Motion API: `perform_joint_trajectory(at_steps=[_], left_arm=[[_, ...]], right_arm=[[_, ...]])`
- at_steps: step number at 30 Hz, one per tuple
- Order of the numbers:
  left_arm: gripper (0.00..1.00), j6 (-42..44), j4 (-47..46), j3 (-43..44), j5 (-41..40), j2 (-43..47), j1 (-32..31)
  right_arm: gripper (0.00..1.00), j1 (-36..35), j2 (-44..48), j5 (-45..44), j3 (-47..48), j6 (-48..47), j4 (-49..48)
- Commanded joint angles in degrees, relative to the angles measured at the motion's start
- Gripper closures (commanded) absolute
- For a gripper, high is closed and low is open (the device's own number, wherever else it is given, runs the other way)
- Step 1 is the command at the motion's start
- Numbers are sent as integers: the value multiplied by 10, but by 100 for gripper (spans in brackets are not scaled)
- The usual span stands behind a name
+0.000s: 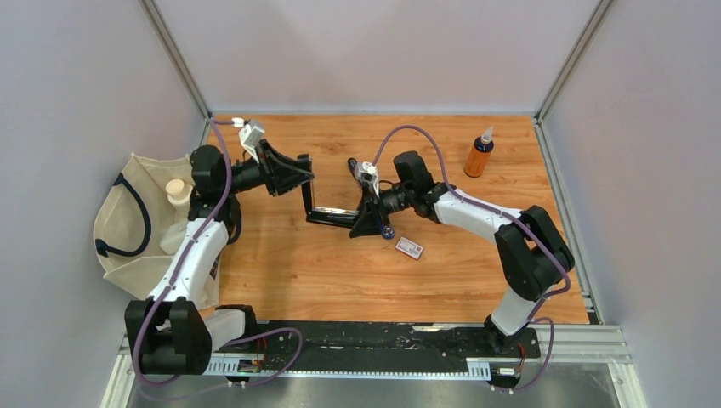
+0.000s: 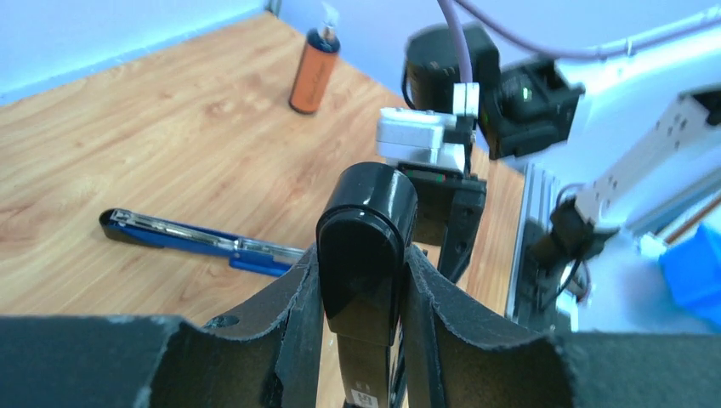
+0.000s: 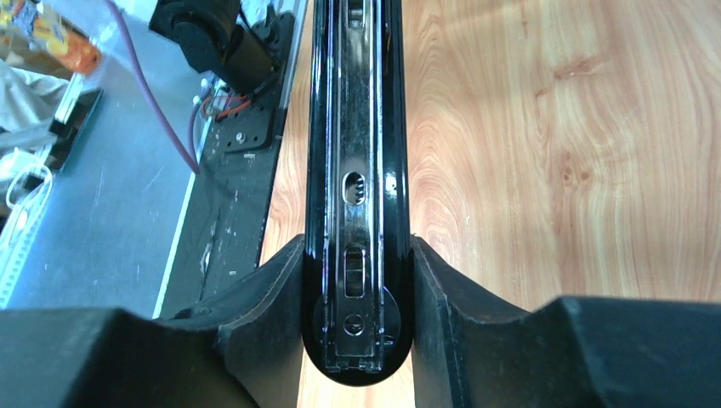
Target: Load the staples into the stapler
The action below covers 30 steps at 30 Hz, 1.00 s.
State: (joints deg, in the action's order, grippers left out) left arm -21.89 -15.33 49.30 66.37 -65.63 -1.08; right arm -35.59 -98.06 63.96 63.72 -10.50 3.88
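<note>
A black stapler [image 1: 327,216] is swung open into an L above the middle of the table. My left gripper [image 1: 304,177] is shut on its upright arm, whose rounded black end [image 2: 366,221] sits pinched between the fingers [image 2: 293,314]. My right gripper [image 1: 357,221] is shut on the other arm, and the right wrist view shows that arm's metal channel [image 3: 357,127] facing the camera, clamped at its rounded end. The staples, a tiny white box with a red-pink label [image 1: 409,247], lie on the wood just right of the right gripper, touched by neither gripper.
An orange bottle [image 1: 479,155] [image 2: 313,72] stands at the far right. A blue and silver bar [image 2: 195,240] lies flat on the wood beyond the left fingers. A cream bag [image 1: 127,225] sits on the table at its left edge. Grey walls enclose three sides.
</note>
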Motion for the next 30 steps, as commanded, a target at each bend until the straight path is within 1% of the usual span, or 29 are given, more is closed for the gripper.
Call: perform_joint_trajectory(at_steps=[1, 3, 6, 11, 15, 21, 25, 26, 27, 30], left_arm=[[100, -209, -374, -50, -116, 11, 59], [100, -276, -469, -74, -153, 2, 84], [100, -342, -559, -94, -191, -23, 108], [100, -413, -634, -123, -245, -67, 121], [100, -441, -642, -126, -267, -80, 129], [100, -468, -642, -103, -289, -75, 141], [100, -473, -643, -100, -309, -75, 142], [100, -475, -643, -102, -316, -74, 143], [100, -475, -643, -104, -322, -73, 144], [100, -488, -643, -104, -341, -67, 154]], right_arm=[[100, 4, 51, -2, -51, 137, -155], [100, 7, 66, -20, -70, 186, -206], [100, 8, 88, -60, -91, 218, -251], [100, 8, 113, -122, -122, 289, -330], [100, 7, 132, -155, -145, 319, -362], [100, 4, 140, -190, -176, 333, -385], [99, -11, 136, -193, -168, 341, -380], [96, -20, 135, -193, -164, 339, -375], [87, -26, 133, -191, -162, 333, -371], [74, -36, 139, -184, -150, 310, -347]])
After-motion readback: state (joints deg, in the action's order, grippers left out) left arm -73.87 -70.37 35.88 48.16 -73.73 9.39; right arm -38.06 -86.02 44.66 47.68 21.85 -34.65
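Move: The left hand holds the black stapler's head end; its hinge lies about 6 cm back from this hand, with no sideways offset, and 10 cm below. From the right hand, gripping the far end of the base, the hinge is some 12 cm left, level fore-and-aft and about 3 cm higher. From the right hand, the opened blue stapler's middle is around 13 cm forward and 4 right, the staples box 2 back and 13 right, both about 12 below. Leftward and forward, rising a little, the left hand draws the stapler's head away from the base for roughly 9 cm in all, slowing midway as its fingers tip up and swing forward. Meanwhile the right hand lifts the base about 6 cm, with a slight push forward, and turns some 20 degrees clockwise. Both keep their grips. ##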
